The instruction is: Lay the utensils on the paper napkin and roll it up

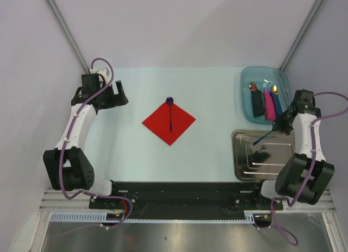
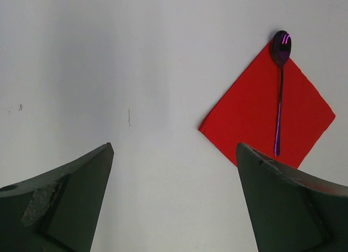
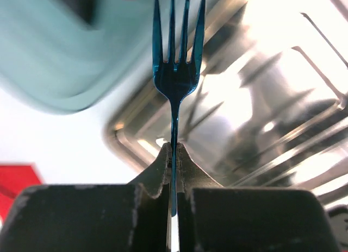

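Note:
A red paper napkin (image 1: 161, 124) (image 2: 250, 116) lies diamond-wise at the table's middle. The purple-bowled spoon (image 1: 170, 112) (image 2: 279, 100) rests on it, bowl over the far corner. My right gripper (image 1: 280, 126) (image 3: 174, 151) is shut on the thin handle of the bright blue fork (image 1: 263, 137) (image 3: 176, 73), held above the metal tray's far edge with its tines pointing away from the gripper. My left gripper (image 1: 120, 94) (image 2: 174, 146) hangs open over bare table, left of the napkin, with nothing between its fingers.
A shiny metal tray (image 1: 244, 165) (image 3: 283, 100) sits at the near right. Behind it stands a teal bin (image 1: 247, 94) (image 3: 49, 62) holding dark and pink napkin rolls (image 1: 269, 106) with copper spoon heads poking out.

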`<action>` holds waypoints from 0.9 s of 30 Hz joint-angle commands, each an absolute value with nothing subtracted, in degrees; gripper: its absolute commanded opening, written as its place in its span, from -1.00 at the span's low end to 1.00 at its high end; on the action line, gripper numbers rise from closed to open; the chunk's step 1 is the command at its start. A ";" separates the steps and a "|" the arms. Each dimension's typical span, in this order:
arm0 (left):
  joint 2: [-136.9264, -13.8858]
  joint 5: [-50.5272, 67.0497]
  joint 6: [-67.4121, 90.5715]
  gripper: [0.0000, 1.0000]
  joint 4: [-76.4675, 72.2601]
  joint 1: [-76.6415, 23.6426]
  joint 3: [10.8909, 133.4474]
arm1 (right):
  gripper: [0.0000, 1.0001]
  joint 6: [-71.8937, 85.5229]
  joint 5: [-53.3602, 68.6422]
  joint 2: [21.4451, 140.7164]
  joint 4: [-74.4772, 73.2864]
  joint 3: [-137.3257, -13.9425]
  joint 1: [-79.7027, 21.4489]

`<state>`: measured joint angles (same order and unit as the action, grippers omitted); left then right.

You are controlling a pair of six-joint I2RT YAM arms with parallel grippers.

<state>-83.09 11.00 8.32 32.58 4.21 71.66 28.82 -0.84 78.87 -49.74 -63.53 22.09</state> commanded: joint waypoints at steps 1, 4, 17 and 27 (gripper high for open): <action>-80.77 12.83 9.67 0.99 30.06 4.57 71.46 | -1.00 28.39 2.46 76.11 -47.66 -69.85 12.61; -80.51 12.66 9.06 0.99 29.71 4.48 71.46 | -1.00 28.57 1.68 77.77 -41.60 -74.50 4.68; -76.29 11.78 9.05 0.99 25.06 4.48 64.96 | -1.00 25.40 0.96 115.27 -32.52 -110.10 -24.25; -77.43 9.93 9.32 0.99 25.05 4.48 63.99 | -1.00 26.01 3.86 135.86 -33.05 -128.84 -31.29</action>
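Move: The napkin I am carrying the fork to lies about 44 cm to the left of my right hand and 10 cm farther out, some 13 cm below. The spoon already on it has its middle 4 cm beyond the napkin's centre. The metal tray is right below this hand, its middle about 7 cm back. The blue box is centred 22 cm ahead, 2 cm left. From my left hand the napkin is 18 cm right, 2 cm back, 18 cm below. I swing my right hand about 42 cm left and some 23 cm forward, away from the tray and towards the napkin, fingers still shut on the fork. I climb about 10 cm on the way and sink some 8 cm again near the end, turning counter-clockwise by roughly 55 degrees so the handle swings round to point back beside the spoon. ##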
